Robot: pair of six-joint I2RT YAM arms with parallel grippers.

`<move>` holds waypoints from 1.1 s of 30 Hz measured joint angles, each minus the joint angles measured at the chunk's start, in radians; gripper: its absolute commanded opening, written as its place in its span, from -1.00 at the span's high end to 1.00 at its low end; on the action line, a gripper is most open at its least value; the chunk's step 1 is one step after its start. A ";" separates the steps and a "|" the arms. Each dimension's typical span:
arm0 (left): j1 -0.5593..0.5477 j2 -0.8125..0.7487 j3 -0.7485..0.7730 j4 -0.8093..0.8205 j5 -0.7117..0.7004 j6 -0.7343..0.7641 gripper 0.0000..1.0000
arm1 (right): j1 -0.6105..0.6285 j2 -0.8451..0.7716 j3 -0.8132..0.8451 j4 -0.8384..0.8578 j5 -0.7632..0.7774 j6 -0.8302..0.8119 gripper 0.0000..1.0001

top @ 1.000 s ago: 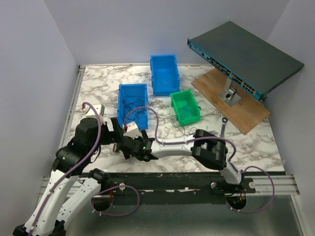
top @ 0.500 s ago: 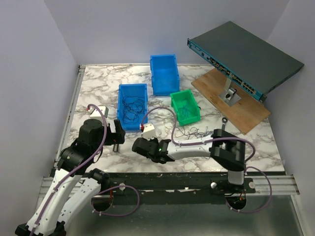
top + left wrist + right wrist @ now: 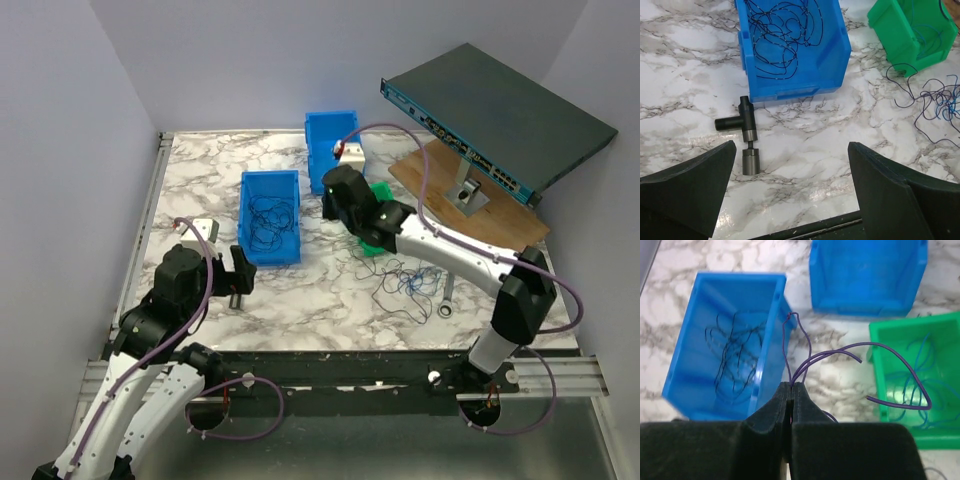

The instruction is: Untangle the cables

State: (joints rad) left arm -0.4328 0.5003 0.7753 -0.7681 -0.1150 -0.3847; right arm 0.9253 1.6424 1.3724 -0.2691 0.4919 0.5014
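Observation:
My right gripper (image 3: 791, 386) hangs over the gap between the bins, shut on a thin purple cable (image 3: 810, 352) whose loops and loose ends curl up from the jaws. Dark cables (image 3: 732, 347) lie coiled in the near blue bin (image 3: 245, 220). Thin blue cables (image 3: 920, 360) lie in the green bin (image 3: 892, 390). A loose tangle of blue and dark cables (image 3: 405, 280) lies on the marble table (image 3: 320, 310). My left gripper (image 3: 791, 150) stands open above bare table at the near left, holding nothing.
A black T-shaped tool (image 3: 745, 131) lies just ahead of the left gripper. A second blue bin (image 3: 330, 140) stands at the back. A silver wrench (image 3: 447, 295) lies right of the tangle. A network switch (image 3: 500, 110) stands on a wooden board (image 3: 500, 225) at the far right.
The right arm has swung from the near left of the table up over the bins, its gripper now shut on the purple cable. The left arm has hardly moved.

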 measured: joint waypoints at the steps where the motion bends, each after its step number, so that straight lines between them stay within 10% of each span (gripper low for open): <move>1: 0.000 -0.013 -0.004 0.003 0.000 0.000 -0.93 | -0.026 0.023 0.039 0.001 0.001 -0.018 0.99; 19: 0.001 -0.019 -0.021 0.019 0.000 0.000 -0.93 | -0.311 0.764 0.869 0.017 0.076 -0.281 0.99; 21: 0.002 -0.019 -0.021 0.019 0.000 0.000 -0.93 | -0.326 0.803 0.899 0.026 0.072 -0.303 0.60; 22: 0.002 -0.018 -0.021 0.019 0.000 0.000 -0.93 | -0.332 0.822 0.912 0.037 0.062 -0.316 0.00; 24: 0.002 -0.014 -0.021 0.019 0.000 0.000 -0.93 | -0.337 0.861 0.936 0.051 0.043 -0.334 -0.56; 33: 0.002 -0.005 -0.021 0.019 0.000 0.000 -0.93 | -0.337 0.829 0.879 0.066 -0.095 -0.370 -0.62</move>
State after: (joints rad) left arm -0.4313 0.4957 0.7544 -0.7486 -0.1150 -0.3843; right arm 0.5884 2.4710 2.2513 -0.2028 0.3965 0.1310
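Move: The right hand holds the purple cable shut in its fingers. The far blue bin it is bound for lies about 27 cm ahead, 2 cm to the right and 16 cm below. The near blue bin stands some 6 cm ahead and 14 cm to the left, the green bin about 6 cm ahead and 13 cm to the right, both as low. From the idle left hand the far blue bin is roughly 42 cm ahead, 20 cm to the right and 16 cm below. Forward in one quick sweep of about 27 cm, the right hand carries the purple cable out over the far blue bin, rising slightly at first and then sinking to some 8 cm below its start, tips swinging clockwise and partly back. Late in the descent the fingers open wide and let go of the cable over the bin; the hand then begins to ease back and up by a centimetre. ##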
